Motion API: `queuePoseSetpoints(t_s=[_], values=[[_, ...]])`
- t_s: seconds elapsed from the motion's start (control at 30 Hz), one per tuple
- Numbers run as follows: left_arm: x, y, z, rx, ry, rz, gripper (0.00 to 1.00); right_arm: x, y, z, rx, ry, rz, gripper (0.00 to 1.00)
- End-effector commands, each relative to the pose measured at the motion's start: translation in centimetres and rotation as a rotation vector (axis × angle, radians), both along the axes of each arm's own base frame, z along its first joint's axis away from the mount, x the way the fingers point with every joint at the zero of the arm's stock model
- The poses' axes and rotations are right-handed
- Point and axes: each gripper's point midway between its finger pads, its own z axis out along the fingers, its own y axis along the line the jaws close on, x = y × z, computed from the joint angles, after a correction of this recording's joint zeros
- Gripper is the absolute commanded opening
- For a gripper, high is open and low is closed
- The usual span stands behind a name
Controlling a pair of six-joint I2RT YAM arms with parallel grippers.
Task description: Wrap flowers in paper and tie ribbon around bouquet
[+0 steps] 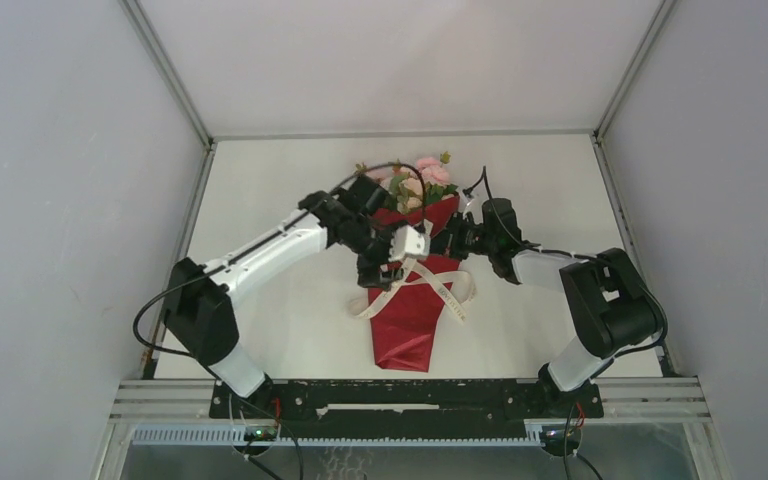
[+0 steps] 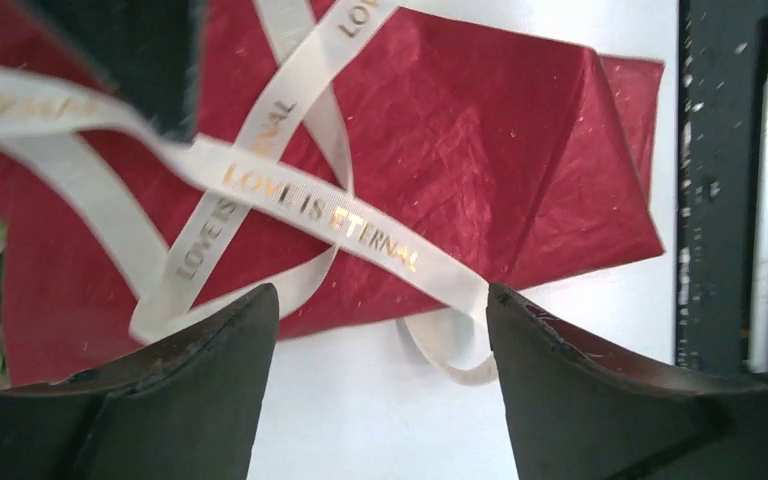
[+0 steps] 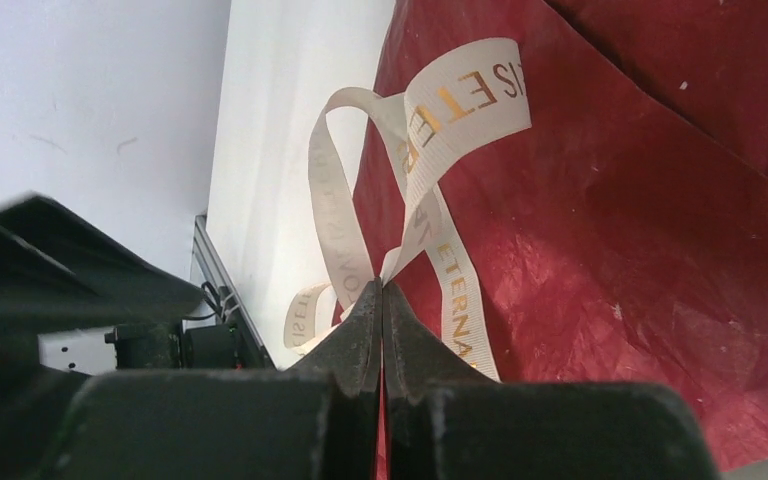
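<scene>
The bouquet lies in the middle of the table: pink flowers (image 1: 422, 178) top a cone of dark red paper (image 1: 407, 325). A cream ribbon (image 1: 430, 283) printed "LOVE IS ETERNAL" crosses the cone in loose loops. My left gripper (image 1: 385, 270) hovers at the cone's left side, open; in the left wrist view the gripper (image 2: 380, 300) has a ribbon (image 2: 290, 195) strand running just past its tips over the paper (image 2: 520, 170), nothing gripped. My right gripper (image 1: 457, 243) is at the cone's right edge. Its tips (image 3: 381, 290) are shut, pinching the ribbon (image 3: 430, 130) where two strands meet above the paper (image 3: 640, 250).
A black rail (image 1: 410, 397) carrying both arm bases runs along the near table edge, close to the cone's tip. Grey enclosure walls stand left, right and behind. Part of the left arm (image 3: 60, 260) shows dark in the right wrist view.
</scene>
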Motion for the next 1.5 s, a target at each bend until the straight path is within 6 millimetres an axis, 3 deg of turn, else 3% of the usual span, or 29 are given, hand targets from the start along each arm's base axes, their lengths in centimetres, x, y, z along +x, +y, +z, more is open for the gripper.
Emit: queuePoseSetpoints(t_s=[0.0, 0.23, 0.4, 0.47, 0.53, 0.73, 0.8, 0.97, 1.1, 1.3, 1.47], values=[[2.1, -1.6, -3.1, 0.034, -0.213, -0.126, 0.82, 0.5, 1.0, 0.8, 0.017, -0.02, -0.005, 0.0], [3.4, -2.4, -6.8, 0.093, -0.229, -0.141, 0.84, 0.1, 1.1, 0.8, 0.016, -0.013, 0.006, 0.0], [4.3, -2.1, -9.1, 0.159, -0.237, -0.127, 0.77, 0.0, 1.1, 0.6, 0.011, -0.004, 0.006, 0.0], [4.5, -1.8, -9.7, 0.18, -0.24, -0.125, 0.68, 0.0, 1.1, 0.7, 0.015, -0.003, 0.009, 0.0], [4.3, -1.4, -9.9, 0.194, -0.24, -0.129, 0.5, -0.1, 1.1, 0.7, 0.018, 0.0, 0.011, 0.0], [3.5, -0.5, -10.1, 0.214, -0.235, -0.156, 0.11, -0.5, 1.3, 0.1, 0.014, 0.024, 0.031, 0.0], [3.4, -0.4, -9.6, 0.217, -0.23, -0.153, 0.0, -0.7, 1.3, -0.1, 0.016, 0.031, 0.042, 0.0], [4.1, -0.9, -5.0, 0.149, -0.298, -0.085, 0.0, -1.5, 1.4, -0.8, 0.007, 0.052, 0.076, 0.0], [3.4, -1.2, -1.2, 0.085, -0.304, -0.067, 0.0, -1.9, 1.4, -1.3, -0.021, 0.072, 0.111, 0.0], [1.7, -2.4, 1.0, 0.015, -0.21, -0.084, 0.0, -2.7, 2.2, -1.0, -0.032, 0.066, 0.222, 0.0], [3.7, -3.1, 1.9, -0.001, -0.253, 0.002, 0.0, -5.4, 2.3, -0.4, -0.043, 0.033, 0.374, 0.0]])
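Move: The ribbon strand that the open left hand goes for lies about 3 cm ahead of it, roughly level sideways and some 11 cm below. The ribbon's crossing on the red paper is about 7 cm to its right, level ahead and 12 cm below; the right gripper's tips, already pinching ribbon, are some 12 cm right and 6 ahead. From the right hand the strand lies about 12 cm left, 3 back and 5 below. Left sinks about 11 cm, pinches the ribbon and rises some 10, while right keeps its pinch, easing back. ##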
